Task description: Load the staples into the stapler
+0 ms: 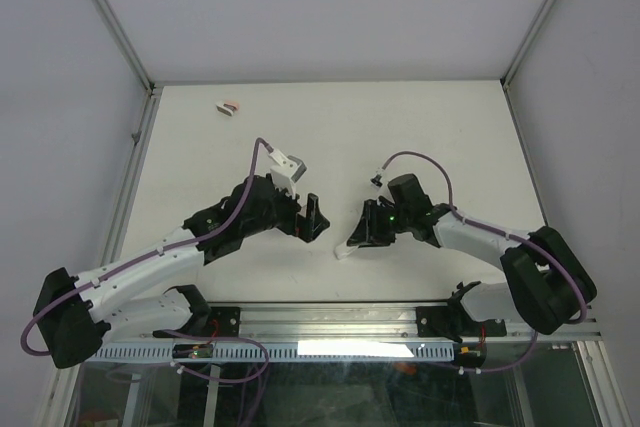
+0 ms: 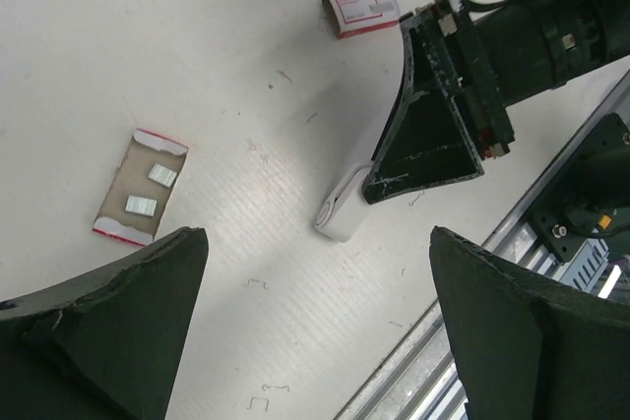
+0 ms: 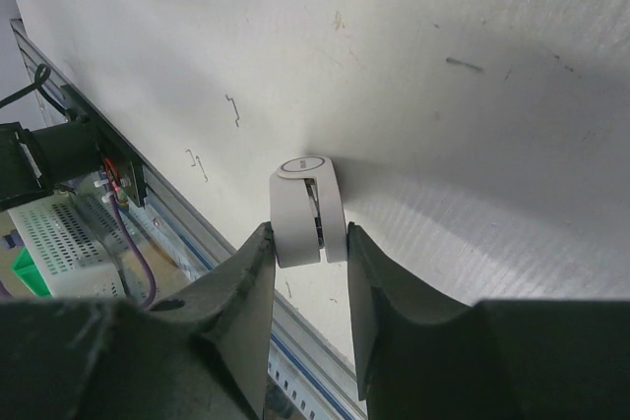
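Observation:
The white stapler (image 3: 307, 209) is pinched between the fingers of my right gripper (image 3: 308, 236), with its round end pointing away from the wrist, low over the table. From above, the stapler (image 1: 343, 252) pokes out below the right gripper (image 1: 358, 232). My left gripper (image 2: 315, 243) is wide open and holds nothing; it hovers just left of the stapler (image 2: 340, 209). From above, the left gripper (image 1: 312, 217) faces the right one. Two silvery strips of staples (image 2: 162, 175) lie in an open cardboard tray (image 2: 110, 215), left of the stapler.
A closed red-and-white box (image 2: 361, 9) lies beyond the right gripper. A small red-and-grey item (image 1: 228, 105) sits at the far left of the table. Loose single staples (image 2: 256, 284) are scattered by the metal front rail (image 1: 330, 322).

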Available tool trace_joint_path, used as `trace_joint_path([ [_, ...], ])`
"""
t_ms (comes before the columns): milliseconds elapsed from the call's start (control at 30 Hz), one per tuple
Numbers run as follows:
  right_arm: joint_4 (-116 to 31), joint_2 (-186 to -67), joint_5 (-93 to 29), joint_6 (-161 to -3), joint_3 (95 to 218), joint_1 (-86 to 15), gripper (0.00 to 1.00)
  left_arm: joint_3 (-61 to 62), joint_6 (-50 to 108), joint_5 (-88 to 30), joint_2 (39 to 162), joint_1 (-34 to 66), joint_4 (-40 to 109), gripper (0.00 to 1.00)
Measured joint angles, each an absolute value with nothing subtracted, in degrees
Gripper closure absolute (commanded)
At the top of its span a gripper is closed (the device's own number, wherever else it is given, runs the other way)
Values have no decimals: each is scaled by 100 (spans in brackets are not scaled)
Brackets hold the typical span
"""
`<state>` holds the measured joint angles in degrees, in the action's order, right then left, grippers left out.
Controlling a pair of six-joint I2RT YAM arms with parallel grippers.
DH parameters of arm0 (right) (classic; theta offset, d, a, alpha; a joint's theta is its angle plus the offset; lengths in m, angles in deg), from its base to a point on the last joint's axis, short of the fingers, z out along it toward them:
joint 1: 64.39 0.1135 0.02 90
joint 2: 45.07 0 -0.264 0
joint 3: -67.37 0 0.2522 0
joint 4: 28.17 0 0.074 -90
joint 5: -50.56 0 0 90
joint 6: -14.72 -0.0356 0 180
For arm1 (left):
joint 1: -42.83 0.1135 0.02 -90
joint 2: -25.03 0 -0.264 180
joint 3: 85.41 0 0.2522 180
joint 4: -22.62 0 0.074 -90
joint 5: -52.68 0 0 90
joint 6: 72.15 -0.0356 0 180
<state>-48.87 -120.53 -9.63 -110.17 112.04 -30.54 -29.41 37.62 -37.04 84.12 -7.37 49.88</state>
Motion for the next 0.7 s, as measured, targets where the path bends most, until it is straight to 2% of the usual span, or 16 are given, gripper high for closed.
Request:
trace_joint_path([
  [133, -4773, -12094, -1011, -11022, 11204, -3048, 92, -3149, 3895, -3728, 8477, -737, 4968, 1],
  [500, -4741, -12094, -1333, -10993, 11204, -3039, 36, -3660, 4109, -3619, 8619, -737, 4498, 4],
  [700, -5097, -11738, -1783, -10871, 11202, -3039, 21, -3809, 4064, -3529, 8659, -833, 4129, 4],
])
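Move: My right fingers still hold the stapler down by the table, its middle about 2 cm left, 1 cm back and 2 cm below that hand. From my left hand, open and empty, the stapler lies some 8 cm right, 4 cm back and 13 cm below; the staple tray is about 4 cm ahead, 3 cm left and 14 cm below it. The red-and-white box sits roughly 8 cm ahead of my right hand, 9 cm right, 3 cm lower. I let go of the stapler with my right hand: it keeps its grip while edging about 1 cm forward just above the table, then spreads its fingers and starts easing off to the right. Meanwhile my left hand sinks about 5 cm towards the stapler, slipping slightly back, fingers staying wide open. ##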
